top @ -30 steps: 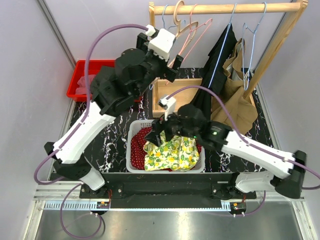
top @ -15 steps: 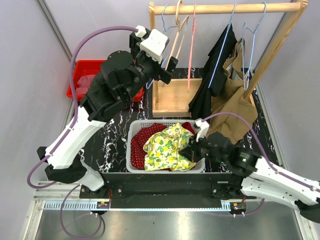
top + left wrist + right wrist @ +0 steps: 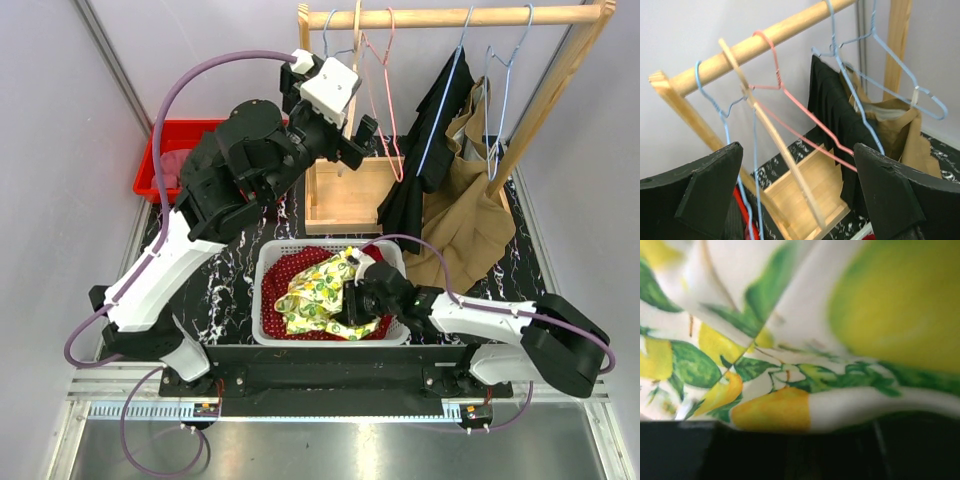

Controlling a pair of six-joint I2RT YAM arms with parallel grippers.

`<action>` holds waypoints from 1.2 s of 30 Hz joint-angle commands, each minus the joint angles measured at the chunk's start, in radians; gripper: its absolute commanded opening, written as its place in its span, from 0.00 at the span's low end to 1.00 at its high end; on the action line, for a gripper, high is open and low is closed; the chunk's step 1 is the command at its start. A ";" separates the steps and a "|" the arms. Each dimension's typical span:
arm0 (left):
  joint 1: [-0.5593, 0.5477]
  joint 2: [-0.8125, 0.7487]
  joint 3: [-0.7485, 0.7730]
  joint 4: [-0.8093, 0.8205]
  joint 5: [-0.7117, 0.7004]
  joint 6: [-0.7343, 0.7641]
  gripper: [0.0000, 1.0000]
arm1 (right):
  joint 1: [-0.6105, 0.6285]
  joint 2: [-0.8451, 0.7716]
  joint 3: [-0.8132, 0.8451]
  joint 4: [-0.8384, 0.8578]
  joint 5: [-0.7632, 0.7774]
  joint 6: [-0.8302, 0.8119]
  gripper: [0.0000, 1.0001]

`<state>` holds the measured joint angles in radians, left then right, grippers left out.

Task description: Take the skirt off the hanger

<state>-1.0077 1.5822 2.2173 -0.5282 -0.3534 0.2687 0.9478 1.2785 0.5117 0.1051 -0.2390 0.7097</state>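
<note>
A lemon-print skirt (image 3: 315,295) lies off any hanger in a white basket (image 3: 262,290), on top of a red dotted cloth (image 3: 285,275). My right gripper (image 3: 355,300) is low in the basket, pressed against the lemon print, which fills most of the right wrist view (image 3: 790,315) above the fingers. My left gripper (image 3: 352,138) is raised by the rack and is open and empty (image 3: 796,150). An empty pink wire hanger (image 3: 805,115) and a wooden hanger (image 3: 780,150) hang just beyond it. A black skirt (image 3: 425,150) hangs on a blue hanger, a tan garment (image 3: 470,200) behind it.
The wooden rail (image 3: 450,17) spans the back, with a slanted post at the right. A wooden crate (image 3: 345,195) sits under the hangers. A red bin (image 3: 165,150) is at the back left. A bare light-blue hanger (image 3: 725,125) hangs at the rail's left end.
My right arm pulled back to the right, then came back down onto the lemon skirt in the basket. My left gripper shifted slightly right at the hangers. The pink hanger swung.
</note>
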 commanded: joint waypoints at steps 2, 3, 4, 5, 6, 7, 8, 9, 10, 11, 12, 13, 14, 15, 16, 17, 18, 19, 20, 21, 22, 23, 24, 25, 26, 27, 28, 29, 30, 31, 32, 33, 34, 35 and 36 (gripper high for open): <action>-0.048 0.056 0.102 0.114 0.057 0.078 0.99 | 0.051 -0.102 0.069 -0.233 0.036 -0.074 0.45; -0.051 0.061 0.111 0.128 0.053 0.082 0.99 | 0.057 -0.140 0.150 -0.302 0.067 -0.102 0.48; -0.051 0.061 0.111 0.132 0.039 0.081 0.99 | 0.058 -0.222 0.193 -0.365 0.091 -0.143 0.54; -0.051 0.058 0.108 0.137 0.030 0.066 0.99 | 0.059 -0.264 0.239 -0.478 0.131 -0.165 0.57; -0.051 0.053 0.099 0.137 0.018 0.064 0.99 | 0.060 -0.304 0.340 -0.537 0.147 -0.183 0.60; -0.051 0.048 0.091 0.137 -0.008 0.060 0.99 | 0.059 -0.365 0.396 -0.594 0.158 -0.219 0.64; -0.051 0.030 0.082 0.135 -0.022 0.061 0.99 | 0.059 -0.387 0.454 -0.705 0.176 -0.231 0.66; -0.051 0.019 0.053 0.135 -0.033 0.066 0.99 | 0.059 -0.405 0.562 -0.758 0.181 -0.240 0.68; -0.051 0.006 0.036 0.134 -0.053 0.069 0.99 | 0.059 -0.430 0.615 -0.806 0.184 -0.248 0.70; -0.051 -0.025 0.019 0.134 -0.061 0.076 0.99 | 0.059 -0.438 0.664 -0.882 0.191 -0.250 0.72; -0.049 -0.042 -0.013 0.132 -0.068 0.076 0.99 | 0.059 -0.439 0.764 -0.916 0.204 -0.247 0.72; -0.049 -0.056 -0.027 0.132 -0.078 0.078 0.99 | 0.059 -0.429 0.816 -0.948 0.217 -0.257 0.72; -0.046 -0.083 -0.039 0.129 -0.082 0.079 0.99 | 0.059 -0.420 0.871 -0.997 0.259 -0.269 0.71; -0.046 -0.097 -0.062 0.122 -0.084 0.079 0.99 | 0.059 -0.412 0.983 -1.018 0.297 -0.283 0.69; -0.045 -0.112 -0.077 0.119 -0.087 0.083 0.99 | 0.060 -0.397 1.037 -1.031 0.360 -0.300 0.68; -0.045 -0.140 -0.094 0.119 -0.087 0.084 0.99 | 0.059 -0.389 1.086 -1.035 0.503 -0.317 0.65; -0.045 -0.154 -0.128 0.120 -0.087 0.084 0.99 | 0.059 -0.380 1.172 -1.029 0.595 -0.334 0.62; -0.045 -0.175 -0.143 0.117 -0.085 0.086 0.99 | 0.059 -0.355 1.203 -1.019 0.704 -0.387 0.59; -0.045 -0.183 -0.159 0.116 -0.085 0.084 0.99 | 0.059 -0.337 1.226 -0.975 0.889 -0.430 0.59; -0.043 -0.189 -0.182 0.116 -0.085 0.084 0.99 | 0.059 -0.284 1.270 -0.949 0.961 -0.473 0.60; -0.043 -0.197 -0.188 0.116 -0.084 0.083 0.99 | 0.059 -0.250 1.294 -0.923 1.078 -0.557 0.60; -0.043 -0.197 -0.192 0.112 -0.082 0.078 0.99 | 0.059 -0.213 1.341 -0.879 1.118 -0.599 0.62; -0.043 -0.197 -0.191 0.109 -0.079 0.075 0.99 | 0.057 -0.144 1.360 -0.849 1.150 -0.671 0.68; -0.043 -0.192 -0.188 0.106 -0.070 0.061 0.99 | 0.051 -0.113 1.375 -0.790 1.187 -0.699 0.70; -0.043 -0.189 -0.180 0.100 -0.065 0.058 0.99 | 0.039 -0.085 1.399 -0.762 1.179 -0.734 0.70; -0.042 -0.185 -0.176 0.099 -0.062 0.055 0.99 | 0.019 -0.036 1.412 -0.740 1.169 -0.757 0.71; -0.043 -0.177 -0.170 0.096 -0.061 0.047 0.99 | -0.044 -0.013 1.426 -0.719 1.135 -0.753 0.71; -0.043 -0.172 -0.162 0.093 -0.061 0.047 0.99 | -0.082 0.008 1.448 -0.719 1.109 -0.742 0.71; -0.043 -0.172 -0.159 0.093 -0.059 0.047 0.99 | -0.114 0.042 1.456 -0.713 1.081 -0.725 0.71; -0.043 -0.171 -0.159 0.093 -0.055 0.046 0.99 | -0.169 0.059 1.459 -0.688 1.058 -0.728 0.70; -0.043 -0.171 -0.157 0.093 -0.053 0.046 0.99 | -0.190 0.073 1.459 -0.673 1.052 -0.737 0.70; -0.043 -0.171 -0.156 0.091 -0.050 0.043 0.99 | -0.211 0.106 1.467 -0.661 1.049 -0.759 0.69; -0.043 -0.166 -0.153 0.092 -0.048 0.040 0.99 | -0.237 0.122 1.475 -0.641 1.047 -0.766 0.69; -0.043 -0.163 -0.143 0.085 -0.047 0.035 0.99 | -0.283 0.139 1.504 -0.640 1.037 -0.763 0.70; -0.043 -0.162 -0.140 0.083 -0.045 0.032 0.99 | -0.303 0.165 1.515 -0.642 1.023 -0.765 0.70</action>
<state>-1.0527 1.4170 2.0357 -0.4713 -0.4103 0.3214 0.7361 1.4288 1.9469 -0.6239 0.7879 -0.0025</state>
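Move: The black skirt hangs about 30 cm ahead of the right hand, 15 cm to its right and 25 cm above it. The lemon skirt lies at that hand's fingers, centred some 5 cm left and 3 cm ahead. The pink hanger is about 27 cm ahead, 5 cm right and 38 cm up; the khaki skirt is roughly 25 cm ahead, 24 cm right and 17 cm up. From the left hand, the black skirt is about 15 cm ahead, 20 cm right and 25 cm below. The lemon skirt is let go in the basket as the right fingers open; that hand climbs about 45 cm, drifting right, then reaches some 20 cm forward and dips a little towards the black skirt, its fingers swinging from left-and-down to level and straight ahead, still apart. The empty left hand, kept wide open, sways briefly right, then left, and ends slightly back from the hangers. ##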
